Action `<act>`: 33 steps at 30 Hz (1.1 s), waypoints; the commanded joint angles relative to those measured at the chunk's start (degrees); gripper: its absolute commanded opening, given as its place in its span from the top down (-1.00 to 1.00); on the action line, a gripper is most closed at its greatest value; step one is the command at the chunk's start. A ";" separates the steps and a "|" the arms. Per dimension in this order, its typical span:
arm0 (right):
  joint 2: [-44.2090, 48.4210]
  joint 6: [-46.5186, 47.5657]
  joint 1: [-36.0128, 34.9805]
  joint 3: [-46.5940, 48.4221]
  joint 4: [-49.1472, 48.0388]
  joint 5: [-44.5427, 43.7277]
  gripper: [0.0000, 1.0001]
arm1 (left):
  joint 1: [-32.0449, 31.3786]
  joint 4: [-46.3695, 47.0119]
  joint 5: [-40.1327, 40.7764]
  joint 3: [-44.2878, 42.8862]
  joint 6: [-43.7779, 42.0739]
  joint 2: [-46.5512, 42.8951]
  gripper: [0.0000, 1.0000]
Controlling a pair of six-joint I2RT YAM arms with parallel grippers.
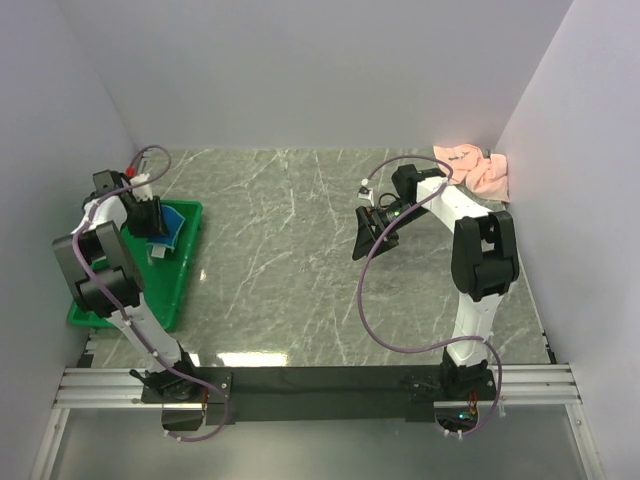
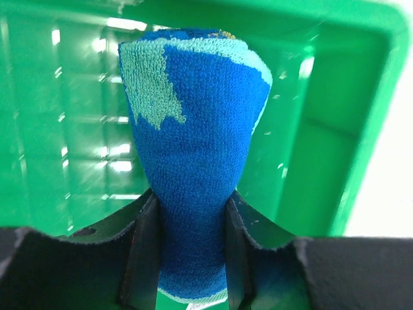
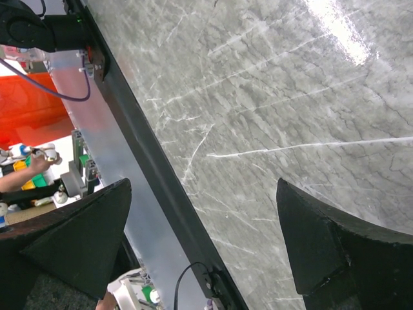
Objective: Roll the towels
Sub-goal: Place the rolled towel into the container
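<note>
A blue and teal towel, rolled into a thick tube, stands between the jaws of my left gripper, which is shut on its lower part. This happens over the green tray at the left, where the left gripper and the blue towel sit at the tray's far end. The salmon-pink towel lies crumpled in the back right corner. My right gripper hangs over the middle-right of the table, well apart from the pink towel. In its wrist view the right gripper stands wide open with nothing between its fingers.
The green tray's far and right walls are close to the rolled towel. White walls enclose the grey marble table on three sides. A black rail and an aluminium frame run along the near edge.
</note>
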State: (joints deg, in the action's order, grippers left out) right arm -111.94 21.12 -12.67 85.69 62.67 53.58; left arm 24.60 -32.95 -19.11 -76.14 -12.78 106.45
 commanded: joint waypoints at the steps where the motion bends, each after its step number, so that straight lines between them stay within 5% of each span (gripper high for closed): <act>1: 1.46 1.11 0.54 -0.08 1.13 0.21 -0.99 | -1.66 4.12 -1.01 0.02 3.11 -0.29 0.99; 26: 0.14 2.61 0.80 0.09 2.28 1.61 -1.00 | -3.24 3.42 -10.59 2.40 2.49 2.35 0.69; 29: 0.23 2.78 0.89 -0.26 2.45 1.70 -1.00 | -3.51 3.33 -9.98 2.22 2.41 3.23 0.60; 33: 0.14 3.04 0.80 -0.17 2.63 1.88 -1.00 | -3.51 3.68 -8.92 2.84 2.14 3.15 0.10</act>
State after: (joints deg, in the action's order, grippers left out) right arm -111.98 22.85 -12.32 85.67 64.25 53.93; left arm 21.43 -29.36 -27.18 -73.84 -9.69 109.60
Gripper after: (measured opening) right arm 0.996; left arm 0.422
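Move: The left hand grips the rolled towel just above the container's far right part; the spot it is taken to lies about 5 cm to the right, 1 cm ahead and 3 cm down. From this hand the container's right wall is some 10 cm to the right and 2 cm back, its far wall about 6 cm ahead and 3 cm to the left, the container's middle 10 cm back and 5 cm left. From the right hand that spot is roughly 47 cm left and 6 cm ahead. Rightward across the container by about 5 cm, the left hand carries the gripped rolled towel towards the right wall, edging a centimetre forward at first and sinking some 2 cm early on before it slides on level and slows. The fingertips swing towards the right by roughly 10 degrees, and the fingers keep the towel pinched. ##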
